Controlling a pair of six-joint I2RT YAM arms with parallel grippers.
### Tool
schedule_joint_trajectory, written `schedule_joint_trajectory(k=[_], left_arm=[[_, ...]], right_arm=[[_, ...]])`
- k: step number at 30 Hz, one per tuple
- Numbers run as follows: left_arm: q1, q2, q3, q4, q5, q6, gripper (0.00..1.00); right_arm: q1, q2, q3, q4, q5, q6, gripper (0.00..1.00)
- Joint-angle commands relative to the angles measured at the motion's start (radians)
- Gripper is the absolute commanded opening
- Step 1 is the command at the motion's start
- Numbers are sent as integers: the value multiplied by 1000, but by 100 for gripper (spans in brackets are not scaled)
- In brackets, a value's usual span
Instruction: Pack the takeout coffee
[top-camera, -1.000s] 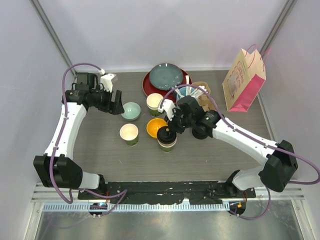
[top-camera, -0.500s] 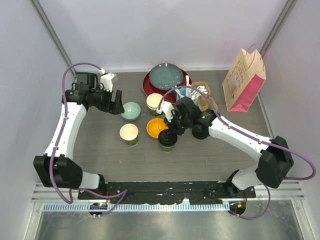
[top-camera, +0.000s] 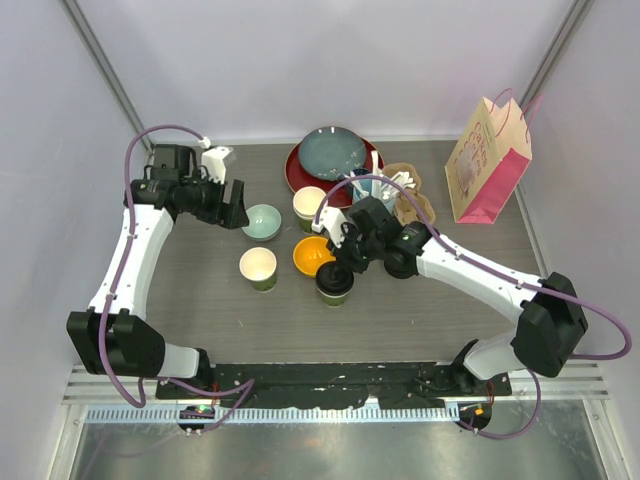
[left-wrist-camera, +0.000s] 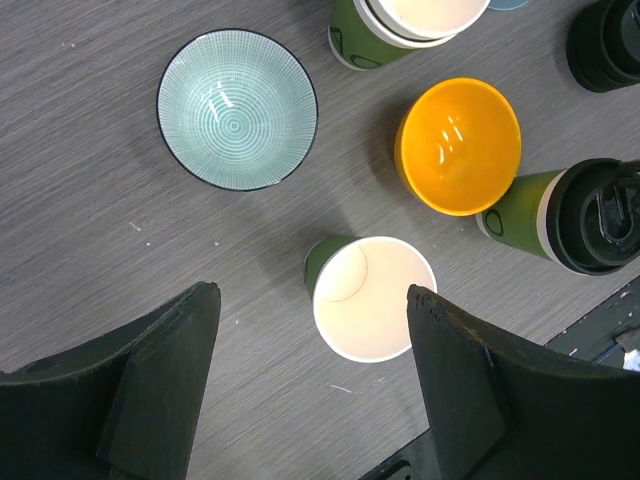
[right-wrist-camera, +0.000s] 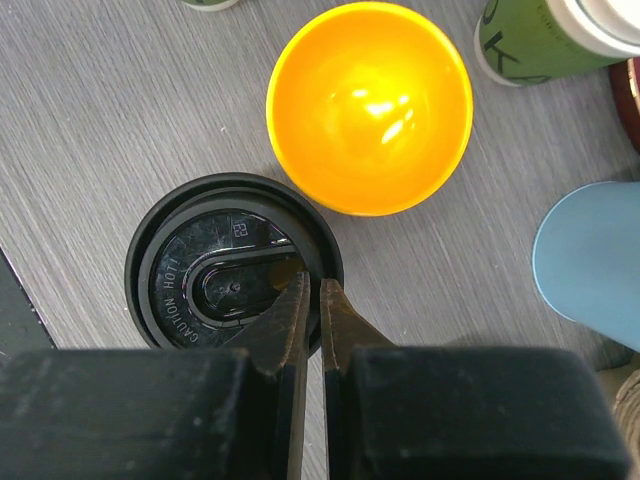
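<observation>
One takeout coffee cup (top-camera: 334, 283) stands dark green on the table in front of the orange bowl, with a round black lid (right-wrist-camera: 232, 265) on top. My right gripper (right-wrist-camera: 313, 285) is shut on that lid's rim, one finger inside the rim and one outside. A second green cup (left-wrist-camera: 374, 297) stands open with its cream inside showing, left of the lidded cup (left-wrist-camera: 585, 215). My left gripper (left-wrist-camera: 312, 295) hangs open above the table, the open cup (top-camera: 258, 266) below and between its fingers, untouched.
An orange bowl (top-camera: 312, 254) sits right beside the lidded cup. A teal bowl (top-camera: 262, 221) lies just right of my left gripper's fingers. Stacked green cups (top-camera: 309, 205), plates (top-camera: 333, 155) and a light-blue utensil cup (top-camera: 378, 187) stand behind. A pink paper bag (top-camera: 487, 160) stands at the far right.
My right gripper has come down and slightly left with the black lid, which was held above the cup and now sits on it. The left arm has not moved.
</observation>
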Motion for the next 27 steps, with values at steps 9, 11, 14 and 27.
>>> schedule_joint_trajectory(k=[9, 11, 14, 27], left_arm=[[-88, -33, 23, -8, -22, -15, 79], [-98, -33, 31, -11, -21, -15, 79], [-113, -32, 46, -20, -19, -17, 79], [-301, -30, 69, -99, 21, -71, 72]], right_arm=[[10, -41, -25, 5, -11, -1, 5], [11, -54, -19, 6, -12, 3, 8], [11, -74, -15, 6, -19, 6, 20], [17, -169, 17, -3, -96, 30, 45]])
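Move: The lidded cup is about 10 cm back and 17 cm right of the left hand, its middle 13 cm below; the open cup stands some 4 cm back and 3 cm right, 14 cm down. From the right hand's closed fingertips, on the lid's edge, the lidded cup's middle is roughly 3 cm back, 2 cm left and 6 cm down; the orange bowl lies 5 cm ahead, 6 cm left and 8 cm below. Right presses the lid, lifts 3 cm, half-opening; left swings 8 cm right and back towards that cup. ##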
